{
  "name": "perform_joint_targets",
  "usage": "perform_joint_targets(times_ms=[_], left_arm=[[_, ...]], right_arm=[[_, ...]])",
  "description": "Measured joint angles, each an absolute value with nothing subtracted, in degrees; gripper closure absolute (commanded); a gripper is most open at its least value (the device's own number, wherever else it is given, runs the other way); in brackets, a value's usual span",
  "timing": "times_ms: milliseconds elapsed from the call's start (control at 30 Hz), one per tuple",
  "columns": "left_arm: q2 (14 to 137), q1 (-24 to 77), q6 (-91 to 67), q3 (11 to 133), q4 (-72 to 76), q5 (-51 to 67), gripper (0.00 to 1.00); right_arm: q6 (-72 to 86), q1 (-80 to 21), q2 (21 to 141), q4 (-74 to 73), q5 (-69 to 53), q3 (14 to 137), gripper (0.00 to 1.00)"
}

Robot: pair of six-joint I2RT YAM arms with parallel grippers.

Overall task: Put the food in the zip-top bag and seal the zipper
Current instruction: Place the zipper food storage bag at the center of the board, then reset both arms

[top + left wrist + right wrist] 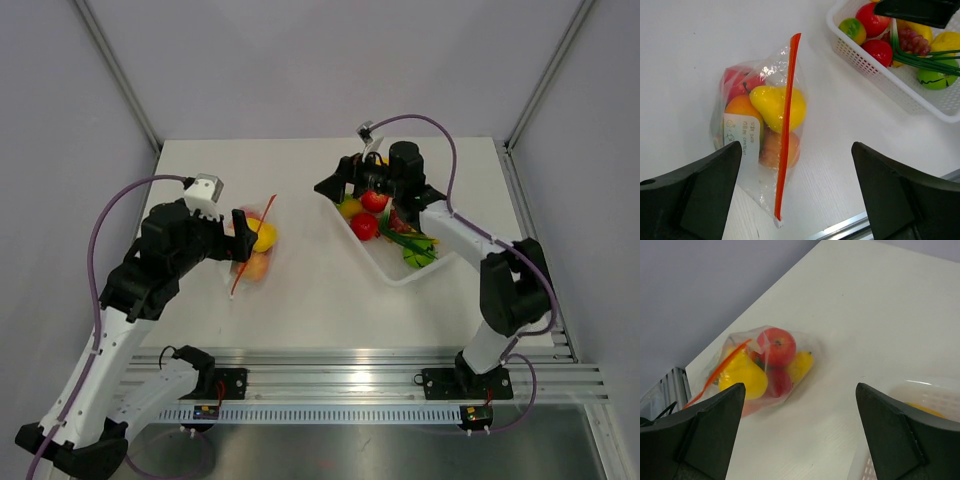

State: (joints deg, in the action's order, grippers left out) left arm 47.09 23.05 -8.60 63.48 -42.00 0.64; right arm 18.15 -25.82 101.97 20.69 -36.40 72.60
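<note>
The zip-top bag [254,248] lies flat on the table's left half, holding several pieces of food, among them a yellow pear [775,102] and a red apple [776,346]. Its zipper [786,125] runs as one straight orange-red strip slantwise across the top of the bag. My left gripper [797,190] hovers open over the bag's near corner and touches nothing. More food [366,224] lies in the white tray [400,275]. Over the tray's far-left end my right gripper [800,430] stands open and empty, facing the bag [765,365].
The white tray [880,80] holds red, yellow and green toy produce and grapes. One black finger of the right gripper shows above it in the left wrist view. The table's near edge meets a metal rail [380,375]. Grey walls close in the back and sides.
</note>
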Motion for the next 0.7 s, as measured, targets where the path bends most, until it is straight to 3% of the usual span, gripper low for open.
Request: perform_joint_targets(times_ms=[300, 500, 700], left_arm=[[47.7, 23.0, -14.4, 68.1, -44.5, 3.6, 0.03], [47.5, 23.0, -16.7, 68.1, -44.5, 5.5, 0.02], [46.6, 23.0, -17.5, 66.9, -44.6, 6.0, 0.02]], right_arm=[[13.3, -25.8, 74.6, -9.5, -7.4, 74.5, 0.01], [17.1, -25.8, 68.1, -29.9, 13.7, 72.5, 0.01], [21.1, -25.8, 62.5, -41.9, 24.7, 65.2, 0.01]])
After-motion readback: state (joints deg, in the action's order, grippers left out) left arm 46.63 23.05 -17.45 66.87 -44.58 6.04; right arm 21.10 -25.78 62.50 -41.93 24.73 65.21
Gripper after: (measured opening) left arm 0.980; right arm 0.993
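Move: Lying let go on the board, the filled storage bag is about 12 cm ahead of the left hand, 3 cm to its left and some 25 cm below. From the right hand the same bag is roughly 23 cm to the left, 6 cm nearer the base and 20 cm lower. The middle of the white food basket stands about 16 cm to the right hand's right, 3 cm farther out and 19 cm down. Swinging clear, the empty right hand goes some 25 cm to the right and 12 cm back, away from the bag and across above the near side of the food basket, arching up about 11 cm and sinking again while turning roughly 60 degrees clockwise. The left hand, also already open and free, lifts only a couple of centimetres, easing slightly back and right and rolling its left side down. ##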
